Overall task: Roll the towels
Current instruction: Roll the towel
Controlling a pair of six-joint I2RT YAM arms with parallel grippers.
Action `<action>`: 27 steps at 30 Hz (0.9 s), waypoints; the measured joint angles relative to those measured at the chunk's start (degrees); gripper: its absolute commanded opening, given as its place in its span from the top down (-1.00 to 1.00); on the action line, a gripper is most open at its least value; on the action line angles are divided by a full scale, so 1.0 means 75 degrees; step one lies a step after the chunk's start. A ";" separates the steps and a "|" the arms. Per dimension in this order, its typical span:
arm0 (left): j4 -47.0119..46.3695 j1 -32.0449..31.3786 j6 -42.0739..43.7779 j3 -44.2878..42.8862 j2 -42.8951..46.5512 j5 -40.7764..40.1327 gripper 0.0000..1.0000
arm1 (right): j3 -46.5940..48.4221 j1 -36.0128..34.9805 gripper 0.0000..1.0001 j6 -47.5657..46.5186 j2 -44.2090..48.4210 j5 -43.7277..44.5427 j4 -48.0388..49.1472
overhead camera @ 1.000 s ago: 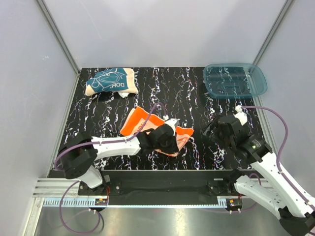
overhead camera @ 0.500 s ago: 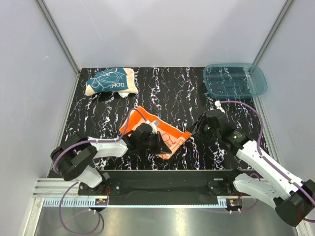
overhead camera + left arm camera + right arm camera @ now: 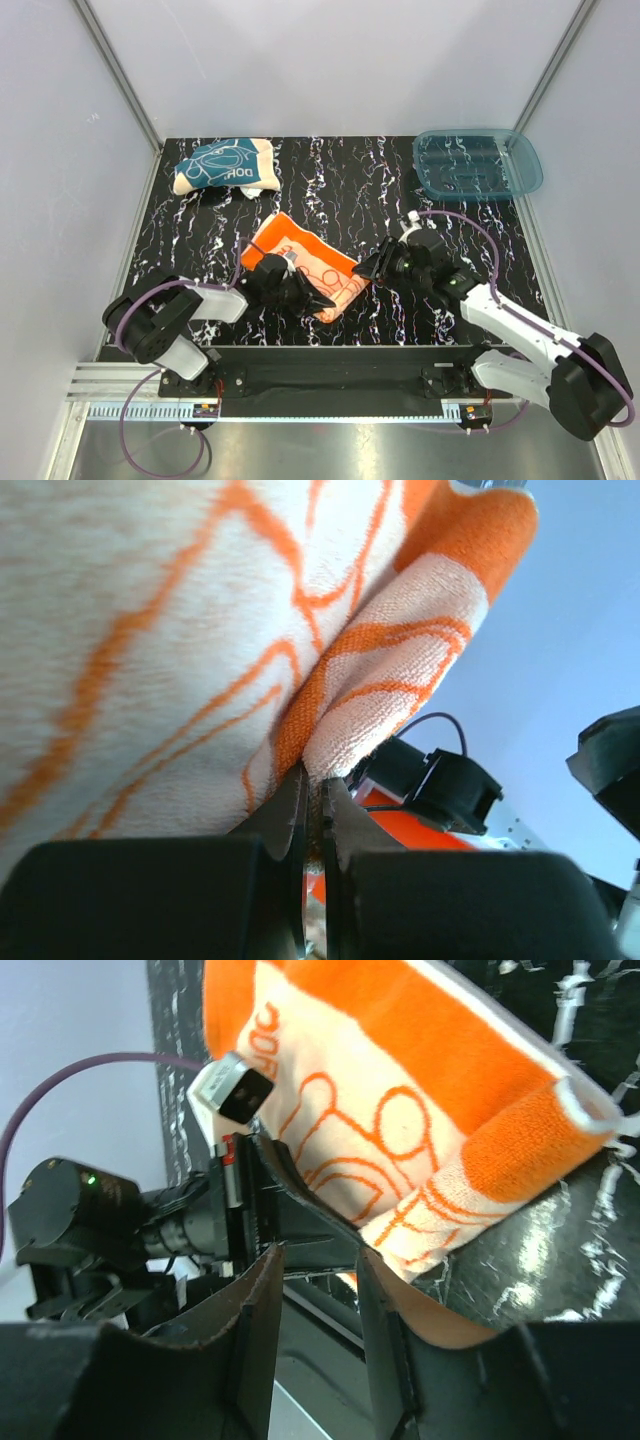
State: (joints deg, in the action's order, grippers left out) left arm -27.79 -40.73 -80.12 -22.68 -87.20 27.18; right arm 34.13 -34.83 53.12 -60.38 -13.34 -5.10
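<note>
The orange towel (image 3: 300, 255) lies partly folded near the table's front middle, its cream back showing. My left gripper (image 3: 318, 298) is shut on the towel's near edge. In the left wrist view the pinched fold (image 3: 345, 735) rises from the closed jaws of that gripper (image 3: 315, 790). My right gripper (image 3: 364, 272) sits just right of the towel, open, with nothing between its fingers (image 3: 262, 1300). Its right finger rests beside the folded corner of the orange towel (image 3: 480, 1175). The teal towel (image 3: 225, 165) lies crumpled at the back left.
A translucent blue tray (image 3: 520, 180) stands at the back right corner. Grey walls close the table on three sides. The left arm's wrist (image 3: 150, 1230) is close in front of the right gripper (image 3: 318, 1252).
The left gripper has moved a little to the left, dragging the held edge of the orange towel with it. The right arm has swung left up to the towel, and its jaws have narrowed.
</note>
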 measured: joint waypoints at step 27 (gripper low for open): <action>-0.0734 0.0571 -0.0510 0.0495 -0.0373 0.0364 0.93 | -0.1003 0.0274 0.22 0.0883 -0.5391 -0.1842 0.7012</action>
State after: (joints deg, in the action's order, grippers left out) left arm -33.30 -36.45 -83.94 -18.96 -90.00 29.91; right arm 26.61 -32.77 59.75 -100.82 -27.16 47.48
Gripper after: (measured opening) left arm 0.042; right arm 0.392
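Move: The spot my right hand goes for, the rolled edge of the orange towel, lies about 2 cm ahead of it, 4 cm to its left and 12 cm below. The towel's flat part is some 9 cm ahead and 16 cm to the left of my right hand, 13 cm down; my left fingertips, shut on the near end of the roll, are about 4 cm back and 9 cm left. From my left hand, that same spot on the rolled edge is about 5 cm ahead and 5 cm to the right. I bring my right hand down about 10 cm onto the towel's rolled edge, sliding about 5 cm left on the way and easing slightly forward later, with the wrist rolling some 10 degrees and the fingers kept part open astride the cloth. My left hand keeps its pinch on the roll's near end and shifts a couple of centimetres left and down. ##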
